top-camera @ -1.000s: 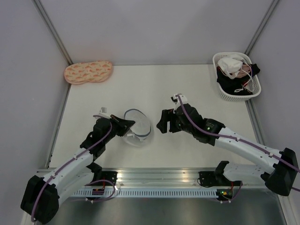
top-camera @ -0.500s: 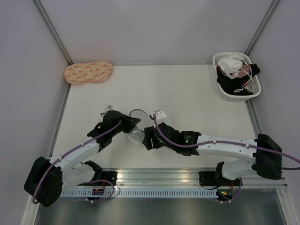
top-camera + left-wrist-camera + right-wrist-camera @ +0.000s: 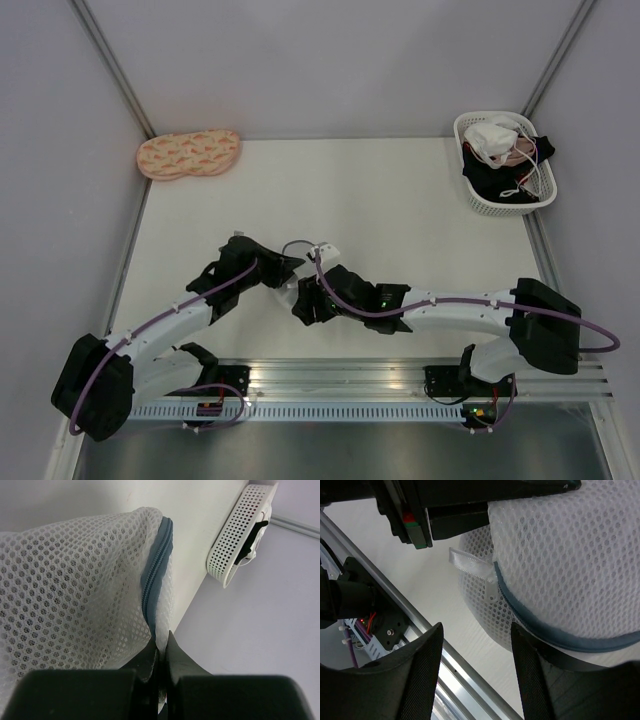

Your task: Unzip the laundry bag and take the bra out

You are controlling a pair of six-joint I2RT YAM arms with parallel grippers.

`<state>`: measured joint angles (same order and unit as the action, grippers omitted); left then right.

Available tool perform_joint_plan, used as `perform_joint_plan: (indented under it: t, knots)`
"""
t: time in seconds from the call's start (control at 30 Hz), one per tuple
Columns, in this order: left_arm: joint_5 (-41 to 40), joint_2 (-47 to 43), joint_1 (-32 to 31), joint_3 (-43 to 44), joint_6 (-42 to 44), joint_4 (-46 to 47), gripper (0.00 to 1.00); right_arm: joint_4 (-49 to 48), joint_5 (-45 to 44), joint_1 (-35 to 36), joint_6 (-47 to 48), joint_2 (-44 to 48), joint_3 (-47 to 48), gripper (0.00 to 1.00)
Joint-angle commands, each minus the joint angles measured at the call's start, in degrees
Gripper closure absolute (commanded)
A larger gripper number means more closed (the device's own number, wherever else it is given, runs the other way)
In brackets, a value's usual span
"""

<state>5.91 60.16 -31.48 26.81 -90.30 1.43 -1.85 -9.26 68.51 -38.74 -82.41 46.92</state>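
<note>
The laundry bag, a white mesh pouch with a blue-grey zipper band, covers the left part of the left wrist view. My left gripper is shut on the mesh edge just beside the zipper. In the top view only a sliver of the laundry bag shows between my left gripper and my right gripper. In the right wrist view my right gripper is open below the laundry bag, nothing between its fingers. A white ribbon pull hangs from the bag's rim above them. The bra is hidden.
A white lattice basket with white and dark garments stands at the back right. A peach patterned pad lies at the back left. The metal rail runs along the near edge, close under the right gripper.
My right arm swung left from mid-table to the bag, and its jaws narrowed somewhat. The left gripper shifted slightly right, still holding the mesh.
</note>
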Motion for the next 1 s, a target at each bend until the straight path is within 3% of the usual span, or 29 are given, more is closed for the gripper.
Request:
perform_joint_plan:
  t: [0.0,0.2,0.47,0.83,0.97]
  knots:
    - [-0.9,-1.19,-0.16,-0.61,-8.13,-5.65,0.98,-4.31,0.03,-0.31,1.21,-1.35,0.63,0.39]
    - [0.33,-1.19,-0.16,-1.05,-7.7,-5.47,0.98,-2.64,-5.33,-0.48,2.44,-2.23,3.44,0.41]
    - [1.21,-1.27,-0.16,-2.46,-7.61,-5.47,0.98,-2.99,-6.21,-2.06,3.32,-2.75,5.46,0.47]
    - [1.65,-1.89,-0.16,-4.39,-6.99,-4.51,0.98,1.67,-8.67,-2.24,4.11,-1.79,7.05,0.98]
    - [0.68,-3.2,0.02,-5.53,-6.12,-4.07,0.98,8.51,-8.94,-2.24,4.11,-0.47,7.49,1.0]
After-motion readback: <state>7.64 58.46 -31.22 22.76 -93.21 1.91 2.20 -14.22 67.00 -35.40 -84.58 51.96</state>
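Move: The right hand, open, has the bag's zip end about 4 cm ahead of it, level to the side and some 2 cm higher. The white ribbon tab hangs beside that zip end, about 2 cm back and 2 cm to its left. The left fingertips, which grip the mesh, are roughly 10 cm ahead of the right hand. From the left hand the zip end lies about 6 cm back, neither left nor right, at much the same height. The right fingers, partly open, close on the bag's zip end beside the ribbon tab and pinch it. To get there the hand dips about 1 cm, then reaches forward some 3 cm and rises, the gap shutting mostly in the second half. The left hand keeps its pinch on the mesh while easing down and back about 2 cm. ##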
